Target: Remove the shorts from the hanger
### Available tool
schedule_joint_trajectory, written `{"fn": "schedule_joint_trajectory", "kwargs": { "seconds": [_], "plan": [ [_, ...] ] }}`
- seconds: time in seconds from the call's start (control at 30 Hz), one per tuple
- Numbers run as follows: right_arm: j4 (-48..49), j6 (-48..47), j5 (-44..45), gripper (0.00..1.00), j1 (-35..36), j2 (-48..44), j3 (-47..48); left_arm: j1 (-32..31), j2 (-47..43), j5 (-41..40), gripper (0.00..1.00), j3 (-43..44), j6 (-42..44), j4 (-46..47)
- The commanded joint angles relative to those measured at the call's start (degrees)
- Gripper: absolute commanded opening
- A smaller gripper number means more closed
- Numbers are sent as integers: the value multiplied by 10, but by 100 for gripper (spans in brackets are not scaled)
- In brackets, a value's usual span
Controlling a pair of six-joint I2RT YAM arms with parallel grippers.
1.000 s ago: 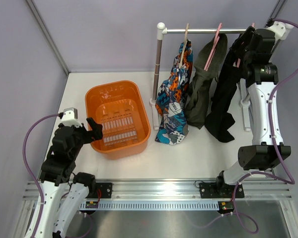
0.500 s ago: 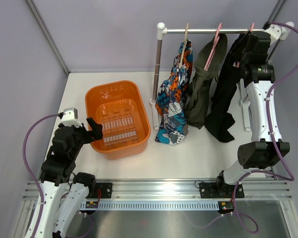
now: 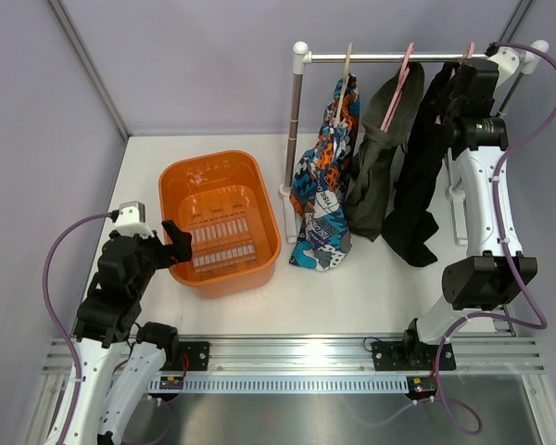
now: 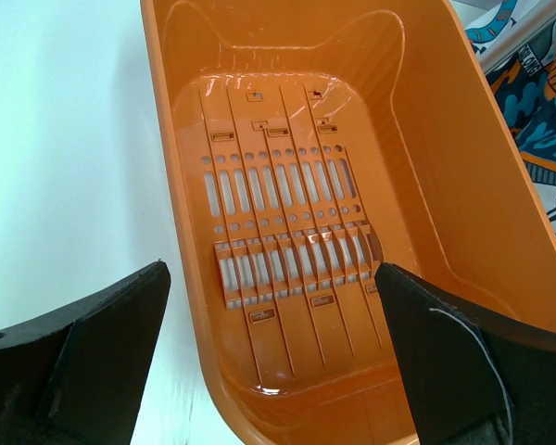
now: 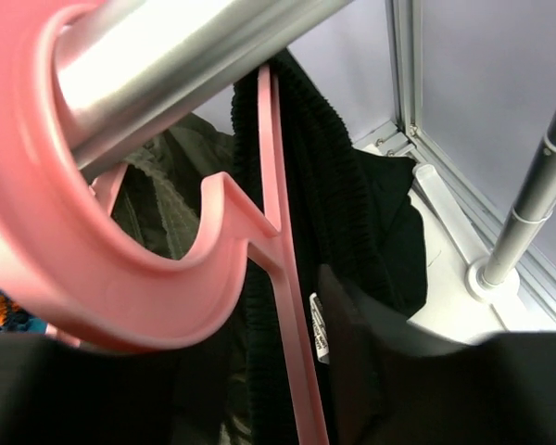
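Note:
Three shorts hang on a metal rail [image 3: 380,57]: patterned shorts [image 3: 322,204] on a wooden hanger [image 3: 343,83], olive shorts [image 3: 375,167] on a pink hanger [image 3: 396,88], black shorts [image 3: 415,176] at the right end. My right gripper [image 3: 459,88] is up at the rail against the black shorts' top. In the right wrist view its fingers [image 5: 380,362] stand either side of the pink hanger [image 5: 287,306] and black shorts [image 5: 352,222], partly closed, a gap still showing. My left gripper [image 3: 171,239] is open over the orange basket [image 3: 221,222].
The rail [image 5: 185,46] passes through the pink hanger hook just above my right gripper. The rack's right post [image 5: 528,213] and the enclosure wall stand close behind. The basket's floor [image 4: 278,260] holds nothing. My left gripper [image 4: 269,287] spans the basket's near end.
My right gripper has moved down a little by the black shorts, and its jaws have narrowed. The left arm has not moved.

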Motion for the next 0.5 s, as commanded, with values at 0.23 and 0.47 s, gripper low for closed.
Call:
{"fn": "schedule_joint_trajectory", "kwargs": {
  "seconds": [0.23,0.47],
  "plan": [
    [-3,-9,34,0,-4,3,42,-5,2,4,99,1,3,27],
    [-2,-7,34,0,-4,-44,35,-7,3,5,99,1,3,27]
  ]
}}
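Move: The pink clip on the black shorts hangs practically between my right fingers, about 1 cm ahead and 2 cm below the hand point, with the rail crossing roughly 5 cm above. The black shorts drop about 16 cm below, 3 cm left and 2 cm back; the green shorts' middle is some 12 cm left, level with my hand, and 15 cm below it. From my left hand the clip is about 52 cm right, 28 cm ahead and 14 cm higher. I shut my right fingers from half open to almost closed, pinching the pink clip's legs just under the rail. The hand practically stays put while they close, easing only about half a centimetre right and up, with the wrist held steady and the fingertips still pointing ahead and slightly down. ##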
